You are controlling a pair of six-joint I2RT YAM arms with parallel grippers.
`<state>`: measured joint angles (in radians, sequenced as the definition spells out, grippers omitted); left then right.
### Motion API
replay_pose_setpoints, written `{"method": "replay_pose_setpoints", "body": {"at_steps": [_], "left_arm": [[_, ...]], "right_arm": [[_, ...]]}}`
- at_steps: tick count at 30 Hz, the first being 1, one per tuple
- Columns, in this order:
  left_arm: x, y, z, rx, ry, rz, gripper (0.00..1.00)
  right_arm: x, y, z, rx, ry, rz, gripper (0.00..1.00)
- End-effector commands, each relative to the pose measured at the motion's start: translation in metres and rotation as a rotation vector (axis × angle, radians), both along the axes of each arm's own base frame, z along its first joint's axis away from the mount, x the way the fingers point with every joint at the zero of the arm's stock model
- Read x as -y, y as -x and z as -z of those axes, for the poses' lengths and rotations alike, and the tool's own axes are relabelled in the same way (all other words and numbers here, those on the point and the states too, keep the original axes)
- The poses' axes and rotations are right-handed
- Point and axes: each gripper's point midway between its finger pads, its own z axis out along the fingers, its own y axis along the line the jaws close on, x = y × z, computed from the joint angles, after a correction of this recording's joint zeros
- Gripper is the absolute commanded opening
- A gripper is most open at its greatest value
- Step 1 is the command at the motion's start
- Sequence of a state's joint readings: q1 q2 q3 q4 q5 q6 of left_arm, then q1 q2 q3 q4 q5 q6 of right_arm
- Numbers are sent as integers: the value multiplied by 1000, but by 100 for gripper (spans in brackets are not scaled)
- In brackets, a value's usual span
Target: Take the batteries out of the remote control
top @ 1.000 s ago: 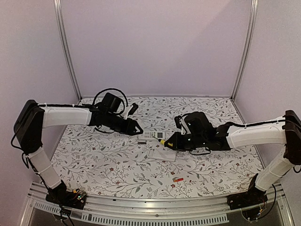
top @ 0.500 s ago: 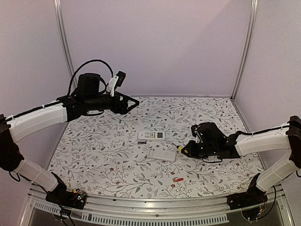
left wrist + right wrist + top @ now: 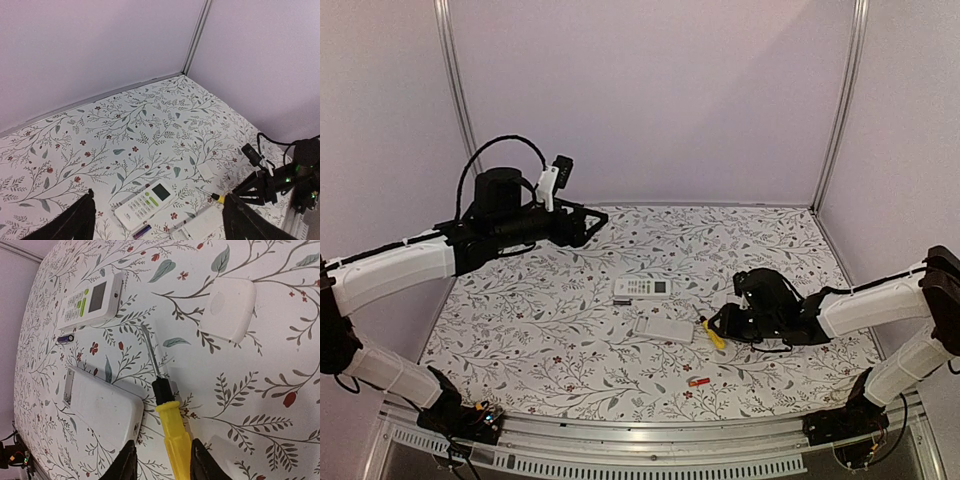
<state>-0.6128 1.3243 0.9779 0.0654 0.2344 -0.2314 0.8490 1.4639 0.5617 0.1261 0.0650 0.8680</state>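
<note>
A white remote control lies screen up mid-table, with a dark battery at its left end. A second white remote lies face down just in front of it. One red-orange battery lies nearer the front edge. My right gripper is low over the table, open. A yellow-handled screwdriver lies on the cloth between its fingers with a gap on the left side. My left gripper hangs open and empty, high at the back left. From it I see the remote control and the dark battery.
A small white cover lies right of the screwdriver's tip. The flowered cloth covers the table. Walls and metal posts close in the back and sides.
My left arm rose and swung away to the back left, its jaws opening. My right gripper drew back to the right, set the screwdriver on the table and loosened its jaws around it.
</note>
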Motion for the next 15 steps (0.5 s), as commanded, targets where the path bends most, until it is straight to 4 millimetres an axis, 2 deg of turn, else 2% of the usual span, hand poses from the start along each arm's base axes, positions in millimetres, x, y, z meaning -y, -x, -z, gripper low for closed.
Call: {"method": "replay_pose_setpoints", "body": {"at_steps": [1,4,8,10,15], "left_arm": [[-13,-10,-12,22,-34,-98,88],[-12,-12,-10,3,-5,-112,88],[0,-18,5,-80,35,-96,89],[8,-23,20,-133,28,-85,88],[32,-36,74,-246,-50,-53,87]], "right_arm": [[4,-7,3,14,-1,49,41],[3,-10,-2,15,-11,59,54],[0,-12,-18,23,-30,63,66],[0,-14,-29,36,-32,66,72],[8,-15,-49,83,-36,83,86]]}}
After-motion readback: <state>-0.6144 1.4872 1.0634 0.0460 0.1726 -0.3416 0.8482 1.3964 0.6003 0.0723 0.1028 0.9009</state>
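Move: The keypad remote lies some 24 cm below the left hand, about 5 cm ahead and 8 cm right; the dark battery is at the same depth, 1 cm ahead and 4 cm right, and the opened white remote 7 cm back and 13 cm right. The right hand has the screwdriver's yellow handle directly between its fingertips, about 1 cm below; the white remote sits 12 cm to its left and 1 cm ahead, the red battery 12 cm back and 4 cm left. Forward and down goes the left hand, wide open, after a slight forward-left start: some 3 cm each way, edging right at the end, towards the keypad remote and the dark battery, touching neither. The right hand spreads its barely open fingers wide, staying put around the screwdriver handle, then lifts about 3 cm off it with a slight forward drift. ##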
